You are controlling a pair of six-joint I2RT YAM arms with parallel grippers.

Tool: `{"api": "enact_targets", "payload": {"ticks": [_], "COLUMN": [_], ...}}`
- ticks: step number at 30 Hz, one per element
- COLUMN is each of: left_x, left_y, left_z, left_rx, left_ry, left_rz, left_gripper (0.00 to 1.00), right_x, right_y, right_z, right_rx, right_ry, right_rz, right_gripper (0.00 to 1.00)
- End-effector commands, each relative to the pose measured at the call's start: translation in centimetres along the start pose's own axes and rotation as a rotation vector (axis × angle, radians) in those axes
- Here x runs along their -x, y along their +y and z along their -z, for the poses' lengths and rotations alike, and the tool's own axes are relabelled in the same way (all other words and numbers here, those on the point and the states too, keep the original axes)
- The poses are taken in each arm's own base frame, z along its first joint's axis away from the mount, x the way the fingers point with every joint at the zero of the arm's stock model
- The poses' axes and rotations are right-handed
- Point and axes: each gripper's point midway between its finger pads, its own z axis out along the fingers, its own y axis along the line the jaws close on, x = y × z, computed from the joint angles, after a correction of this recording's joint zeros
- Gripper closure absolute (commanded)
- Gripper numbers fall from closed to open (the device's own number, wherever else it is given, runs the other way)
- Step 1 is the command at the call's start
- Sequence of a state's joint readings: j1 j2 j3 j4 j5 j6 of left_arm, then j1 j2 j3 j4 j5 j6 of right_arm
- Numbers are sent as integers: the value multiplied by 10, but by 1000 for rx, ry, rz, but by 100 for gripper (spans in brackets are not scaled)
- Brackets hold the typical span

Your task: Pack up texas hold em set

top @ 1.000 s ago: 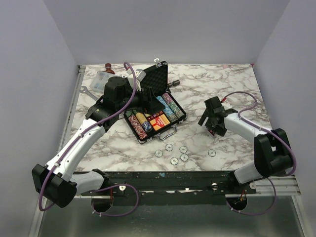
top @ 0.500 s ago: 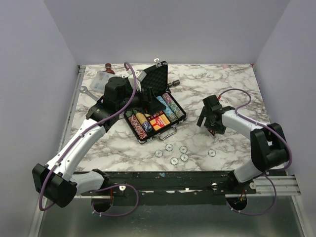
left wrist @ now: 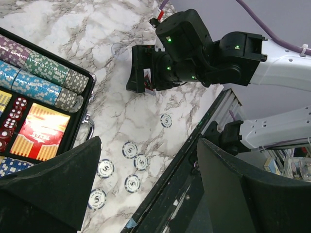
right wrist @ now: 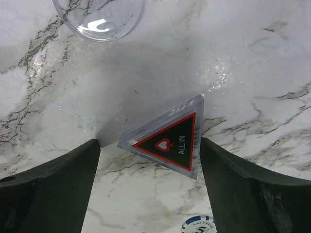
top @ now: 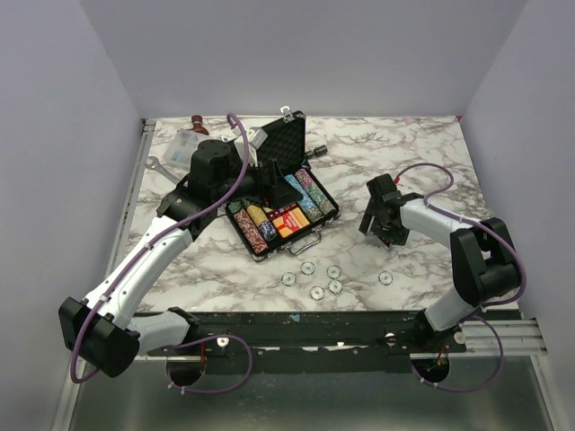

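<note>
The black briefcase (top: 280, 199) lies open left of centre, its lid (top: 286, 144) raised, with chip rows (left wrist: 41, 77), red dice and a red-yellow card box (left wrist: 41, 131) inside. My left gripper (top: 269, 176) hovers open over the case's far side, with nothing between its fingers (left wrist: 53, 189). Several loose pale chips (top: 316, 278) lie in front of the case. My right gripper (top: 377, 221) points down at the table to the right, open. It straddles a clear triangular "ALL IN" marker (right wrist: 170, 141), whose right edge is beside the right finger (right wrist: 243, 189).
A clear round disc (right wrist: 99, 17) lies just beyond the marker, and one chip (right wrist: 199, 225) lies just short of it. A clear plastic box (top: 189, 142) and a silver wrench (top: 154, 163) sit at the back left. A small dark item (top: 319, 150) lies behind the case. The black front rail (top: 341, 319) borders the table.
My right gripper has turned and sunk slightly, with its elbow swinging in. The left arm and the case have not moved.
</note>
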State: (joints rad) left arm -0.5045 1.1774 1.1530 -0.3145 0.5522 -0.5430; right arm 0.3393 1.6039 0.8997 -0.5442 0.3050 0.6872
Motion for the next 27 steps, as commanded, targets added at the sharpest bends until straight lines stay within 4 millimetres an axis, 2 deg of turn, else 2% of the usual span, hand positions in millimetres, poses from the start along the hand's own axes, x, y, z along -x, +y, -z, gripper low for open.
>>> {"api": "enact_targets", "payload": {"ticks": [1, 15, 19, 22, 27], "left_x": [-2, -2, -2, -1, -1], "left_y": [-5, -5, -5, -6, -3], "left_z": [-1, -2, -1, -1, -1], "left_rx": [-31, -33, -34, -35, -21], "left_ry": [5, 7, 5, 4, 4], "left_rz": [-9, -8, -10, -9, -14], "left_gripper": [21, 21, 21, 21, 21], "right_x": [2, 2, 4, 8, 21], "right_y": [-5, -2, -3, 2, 29], "right_z": [-7, -10, -8, 0, 30], "right_rx": [-44, -36, -42, -7, 115], "right_ry": [-8, -10, -13, -23, -80], "right_rz": [16, 14, 14, 18, 49], "right_gripper": [18, 31, 40, 46, 55]}}
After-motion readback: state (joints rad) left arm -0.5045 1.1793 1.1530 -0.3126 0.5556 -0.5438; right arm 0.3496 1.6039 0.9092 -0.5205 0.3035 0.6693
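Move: The All In triangle already lies between the right hand's open fingertips, about 1 cm to the right of their midpoint and at their height. Round it, from that hand, a clear disc lies some 10 cm ahead, a lone chip about 11 cm back and straight in line, and the nearest of the chip cluster roughly 14 cm left and 10 cm back. From the left hand the triangle is some 30 cm right, 3 cm ahead and 30 cm below. The All In triangle is pinched between the right hand's fingertips, which close by roughly a quarter of their range until both pads bear on its sides and the grip effort rises. Meanwhile the hand creeps about 1 cm forward, staying low, and only at the very end begins to ease left and up by around half a centimetre. ##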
